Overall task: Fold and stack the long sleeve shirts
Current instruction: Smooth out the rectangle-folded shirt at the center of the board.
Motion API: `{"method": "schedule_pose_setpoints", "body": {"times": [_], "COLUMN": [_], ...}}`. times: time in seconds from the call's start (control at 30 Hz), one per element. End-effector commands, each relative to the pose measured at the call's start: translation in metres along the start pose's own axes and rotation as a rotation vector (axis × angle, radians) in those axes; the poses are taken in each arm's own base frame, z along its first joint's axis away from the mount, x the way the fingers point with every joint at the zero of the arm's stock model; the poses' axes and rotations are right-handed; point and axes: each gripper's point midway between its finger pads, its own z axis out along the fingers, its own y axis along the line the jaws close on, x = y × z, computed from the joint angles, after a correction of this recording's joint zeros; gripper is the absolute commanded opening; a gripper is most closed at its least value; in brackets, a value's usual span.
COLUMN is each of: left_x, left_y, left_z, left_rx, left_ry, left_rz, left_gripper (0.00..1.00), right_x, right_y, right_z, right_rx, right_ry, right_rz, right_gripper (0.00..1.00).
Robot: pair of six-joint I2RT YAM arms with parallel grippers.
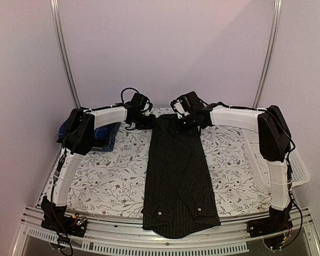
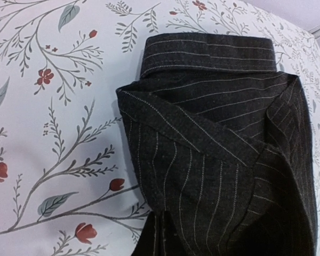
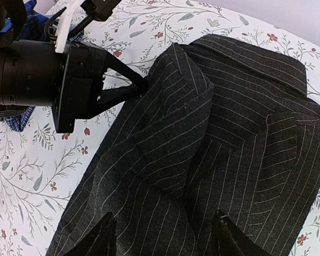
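Observation:
A black pinstriped long sleeve shirt [image 1: 177, 170] lies folded into a long strip down the middle of the table, collar [image 2: 208, 53] at the far end and hem hanging over the near edge. My left gripper [image 1: 147, 121] is at the shirt's far left corner, shut on a fold of its cloth [image 3: 149, 88]. Over the collar end, my right gripper [image 3: 162, 234] is open, its fingertips [image 3: 104, 234] just above the striped fabric with nothing held. A blue plaid shirt [image 1: 105, 137] lies folded at the far left, partly under my left arm.
A floral white cloth [image 1: 117, 176] covers the table. A white mesh basket [image 1: 296, 165] sits at the right edge beside my right arm. The metal table rail [image 1: 122, 234] runs along the near edge.

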Motion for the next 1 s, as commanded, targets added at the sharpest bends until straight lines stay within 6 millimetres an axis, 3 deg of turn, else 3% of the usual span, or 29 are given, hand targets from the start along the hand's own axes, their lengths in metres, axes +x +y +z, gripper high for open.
{"method": "schedule_pose_setpoints", "body": {"times": [0.0, 0.13, 0.33, 0.43, 0.57, 0.67, 0.77, 0.97], "left_x": [-0.025, -0.026, -0.015, -0.018, -0.030, -0.040, -0.045, -0.041], "left_y": [0.013, 0.025, 0.041, 0.045, 0.049, 0.043, 0.021, -0.016], "left_z": [-0.024, -0.032, -0.027, -0.030, -0.047, -0.067, -0.084, -0.085], "left_rx": [0.014, 0.034, 0.063, 0.061, 0.038, 0.046, 0.128, 0.219], "left_ry": [-0.080, -0.092, -0.077, -0.082, -0.113, -0.136, -0.140, -0.090], "left_rz": [-0.018, -0.053, -0.112, -0.124, -0.128, -0.113, -0.086, -0.053], "left_gripper": [0.00, 0.00, 0.01, 0.07, 0.23, 0.33, 0.39, 0.48], "right_x": [0.004, 0.010, 0.028, 0.036, 0.037, 0.036, 0.033, 0.029], "right_y": [0.009, 0.007, 0.009, 0.004, 0.000, -0.005, -0.010, -0.017], "right_z": [0.009, 0.015, 0.020, 0.020, 0.014, 0.009, 0.003, -0.006], "right_rx": [-0.031, -0.027, -0.024, -0.006, 0.008, -0.001, -0.015, -0.017], "right_ry": [0.010, 0.023, 0.061, 0.073, 0.069, 0.065, 0.046, 0.018], "right_rz": [-0.052, -0.057, -0.042, -0.026, -0.004, 0.023, 0.059, 0.099], "right_gripper": [0.61, 0.61, 0.60, 0.59, 0.57, 0.57, 0.57, 0.57]}}
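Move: The shirt's upper left edge is already pinched in the shut left fingers. The bare board it is taken to lies about 6 cm to the left and 3 cm lower. From that hand the collar is some 10 cm ahead and 9 cm right, the blue plaid stack roughly 35 cm left and 3 cm back. The open right hand hovers above the shirt's diagonal overlap edge, which lies about 9 cm below it, 2 cm back and 1 cm right. The shirt's upper left edge is drawn sideways to the left by the left hand, about 6 cm and dipping slightly to the board, before the fingers open, let go and lift some 10 cm clear. The right hand, fingers staying open, sinks about 6 cm towards the diagonal overlap edge, mostly after the pull, easing a little back and right; contact there can't be seen. ##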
